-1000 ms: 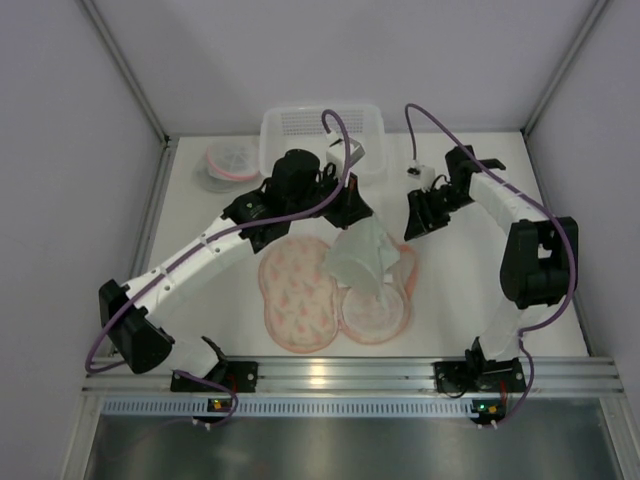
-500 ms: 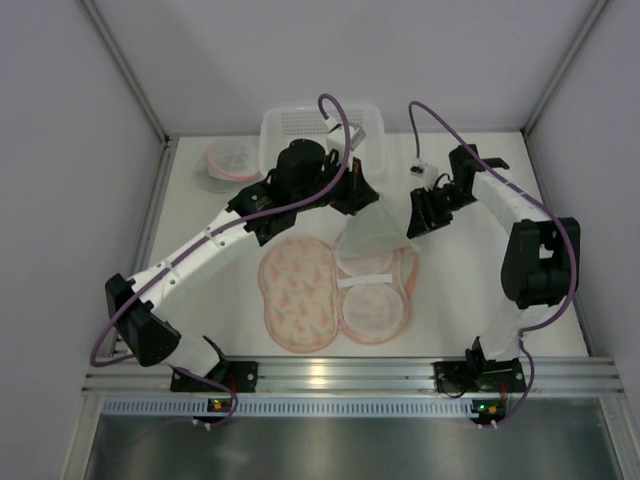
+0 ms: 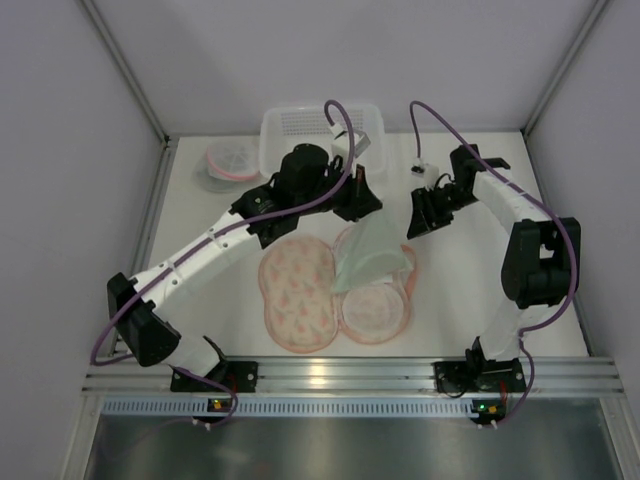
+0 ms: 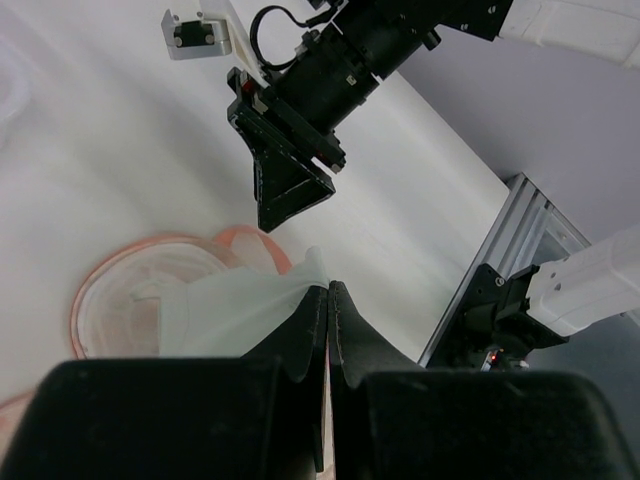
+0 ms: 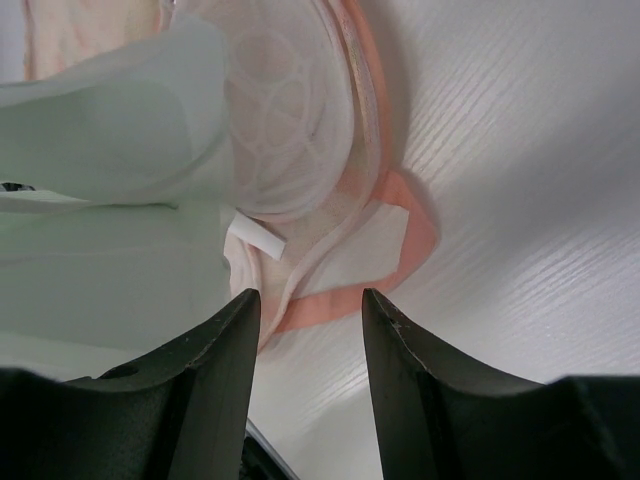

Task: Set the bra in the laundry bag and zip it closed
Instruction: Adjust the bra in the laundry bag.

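A pale green bra [image 3: 372, 252] hangs from my left gripper [image 3: 362, 200], which is shut on its top edge. It drapes down over the right half of the laundry bag [image 3: 297, 295], a pink patterned mesh case lying spread open on the table. In the left wrist view the bra [image 4: 235, 310] is pinched at the tips of the left gripper [image 4: 328, 287], above the bag's pink rim [image 4: 100, 290]. My right gripper [image 3: 418, 225] hovers open just right of the bag. In its wrist view the right gripper [image 5: 312, 300] stands over the bag's pink trim [image 5: 412, 222], beside the bra [image 5: 110, 130], holding nothing.
A white plastic basket [image 3: 320, 130] stands at the back centre, just behind the left wrist. A second round pink mesh case [image 3: 230, 162] lies at the back left. Grey walls close in both sides, and a metal rail [image 3: 330, 378] runs along the near edge.
The left gripper shifted slightly right and kept the bra hanging over the bag's right half. The right gripper moved slightly and stays open.
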Robot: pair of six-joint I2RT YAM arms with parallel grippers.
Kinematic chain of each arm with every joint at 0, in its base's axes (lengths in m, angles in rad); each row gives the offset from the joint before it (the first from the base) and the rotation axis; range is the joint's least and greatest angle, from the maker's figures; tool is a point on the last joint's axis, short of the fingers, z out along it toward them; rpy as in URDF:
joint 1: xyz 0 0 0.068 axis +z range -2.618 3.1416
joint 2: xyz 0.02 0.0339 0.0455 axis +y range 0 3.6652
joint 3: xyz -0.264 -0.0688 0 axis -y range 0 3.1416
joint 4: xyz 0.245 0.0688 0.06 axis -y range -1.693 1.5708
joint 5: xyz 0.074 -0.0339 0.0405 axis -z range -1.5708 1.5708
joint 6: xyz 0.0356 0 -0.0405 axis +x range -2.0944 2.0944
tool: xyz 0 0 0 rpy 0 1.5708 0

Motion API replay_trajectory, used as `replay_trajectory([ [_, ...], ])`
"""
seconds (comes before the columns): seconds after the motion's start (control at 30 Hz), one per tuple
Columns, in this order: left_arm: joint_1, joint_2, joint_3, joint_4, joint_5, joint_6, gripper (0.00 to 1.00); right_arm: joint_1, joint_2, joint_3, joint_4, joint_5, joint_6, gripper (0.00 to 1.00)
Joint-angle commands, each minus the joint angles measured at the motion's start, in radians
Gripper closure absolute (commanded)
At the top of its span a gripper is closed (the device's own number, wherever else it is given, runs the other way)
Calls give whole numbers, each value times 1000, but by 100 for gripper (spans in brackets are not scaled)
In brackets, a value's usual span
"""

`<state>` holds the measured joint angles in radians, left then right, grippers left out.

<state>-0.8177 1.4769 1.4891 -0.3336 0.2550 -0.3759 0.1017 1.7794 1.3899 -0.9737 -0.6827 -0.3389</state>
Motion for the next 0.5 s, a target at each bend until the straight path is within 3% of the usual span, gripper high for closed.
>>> replay_trajectory([
  [0.0,-6,-35,-13,61,26,-4,100,-10,-2,34,7,-29,-11,54],
  [0.47,-8,-72,-162,90,95,31,100,-10,-20,0,13,-29,-8,54],
])
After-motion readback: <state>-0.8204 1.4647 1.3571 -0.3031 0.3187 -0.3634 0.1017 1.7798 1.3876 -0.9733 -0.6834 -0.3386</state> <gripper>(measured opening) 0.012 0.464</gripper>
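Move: The shut left fingers still hold the pale green bra, which hangs down towards the open peach laundry bag; the bag's mesh side lies some 31 cm below this hand, about 4 cm nearer the robot and 3 cm to the right. Its patterned flap is roughly 18 cm to the hand's left and 4 cm back; the peach loop is about 12 cm right and 3 cm ahead. From the right hand, the mesh side is some 9 cm back, 9 cm left and 10 cm below. Downwards, gathering speed, the left hand lowers the hanging bra about 5 cm towards the laundry bag's mesh side, easing back towards the robot by 1 to 2 cm as it sinks. The wrist turns only some 5 degrees, and the shut fingers keep their pinch on the bra. ##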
